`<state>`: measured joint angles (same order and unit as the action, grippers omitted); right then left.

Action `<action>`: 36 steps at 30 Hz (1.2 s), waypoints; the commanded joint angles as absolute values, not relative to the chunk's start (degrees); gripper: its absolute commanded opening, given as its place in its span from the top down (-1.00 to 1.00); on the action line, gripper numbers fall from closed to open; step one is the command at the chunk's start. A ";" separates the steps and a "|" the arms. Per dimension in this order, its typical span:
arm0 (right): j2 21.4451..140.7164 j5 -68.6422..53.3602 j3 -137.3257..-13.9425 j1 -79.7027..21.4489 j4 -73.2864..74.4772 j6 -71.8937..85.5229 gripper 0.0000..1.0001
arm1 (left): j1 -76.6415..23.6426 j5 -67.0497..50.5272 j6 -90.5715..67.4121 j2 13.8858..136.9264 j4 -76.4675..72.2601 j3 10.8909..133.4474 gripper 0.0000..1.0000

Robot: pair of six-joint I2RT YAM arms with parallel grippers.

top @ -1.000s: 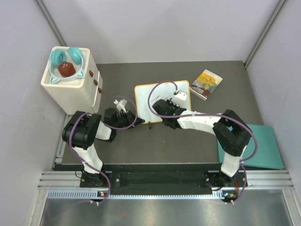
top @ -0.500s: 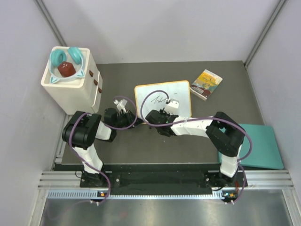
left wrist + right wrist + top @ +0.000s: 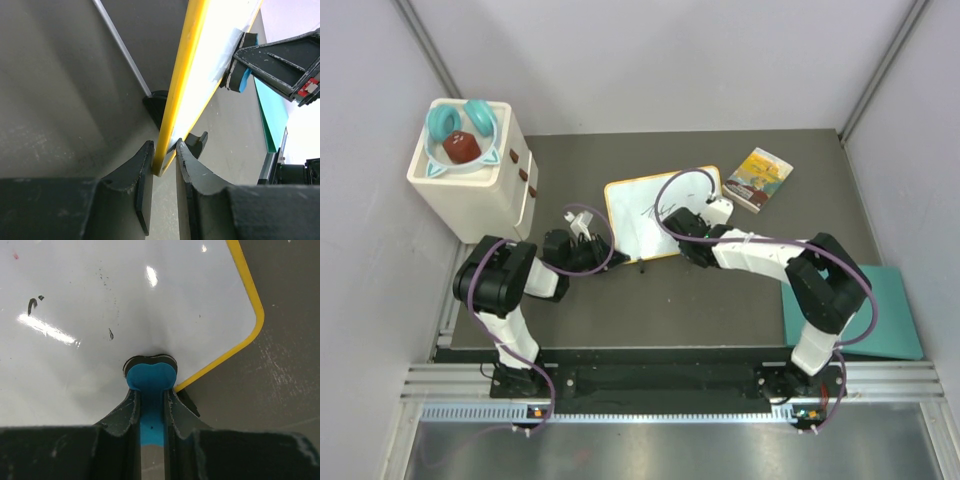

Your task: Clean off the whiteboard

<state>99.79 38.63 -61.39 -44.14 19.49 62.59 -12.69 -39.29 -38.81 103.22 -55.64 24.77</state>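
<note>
The whiteboard [image 3: 638, 218], white with a yellow frame, stands tilted on the dark table. It carries a black scribble and a few small black marks [image 3: 33, 302]. My left gripper [image 3: 603, 252] is shut on the board's yellow frame [image 3: 182, 75] at its near left corner, and one black foot [image 3: 154, 104] shows beside the jaws. My right gripper [image 3: 678, 224] is shut on a blue eraser [image 3: 150, 376] and presses it on the board's surface [image 3: 125, 295] near a rounded corner. The eraser also shows in the left wrist view [image 3: 239, 65].
A white cabinet [image 3: 470, 185] with teal headphones and a red object on top stands at the far left. A yellow-covered book [image 3: 760, 178] lies right of the board. A teal mat [image 3: 885, 310] lies at the right edge. Grey walls close in three sides.
My right gripper swept the eraser toward the board's near left, then back right and up. The scribble in the middle of the board still shows. The left gripper kept its hold.
</note>
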 commanded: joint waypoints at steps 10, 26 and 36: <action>98.35 43.68 -64.60 -40.60 9.77 48.61 1.00 | -12.13 -31.03 -34.63 104.41 -47.37 25.05 1.00; 104.41 42.98 -72.59 -50.79 -4.21 30.25 1.00 | -12.92 -30.32 -33.58 104.41 -45.53 25.84 1.00; 111.44 45.59 -77.43 -54.32 -6.94 26.80 1.00 | -13.01 -30.59 -33.40 104.24 -45.61 25.75 1.00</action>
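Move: At the lower edge of the whiteboard, the right hand holds the blue eraser. The ink strokes still left lie about 9 cm to its left, 6 cm ahead and 4 cm higher up the sloping face; the board's lower right corner is roughly 7 cm right and 3 cm ahead, and the left gripper some 16 cm left and 3 cm back. From the left hand, pinching the lower left corner, those strokes are about 9 cm ahead, 7 cm right and 7 cm up. Carrying the eraser up the board's slope first, the right hand goes about 3 cm forward and as much up, then sweeps quickly left and higher, ending roughly 14 cm left and 7 cm above its start, left of the ink, after dipping slightly. The wrist tips the fingers upward some 20 degrees and swings counter-clockwise; both grips hold, the left staying at the corner. Whether the pad still touches at the end can't be seen. ##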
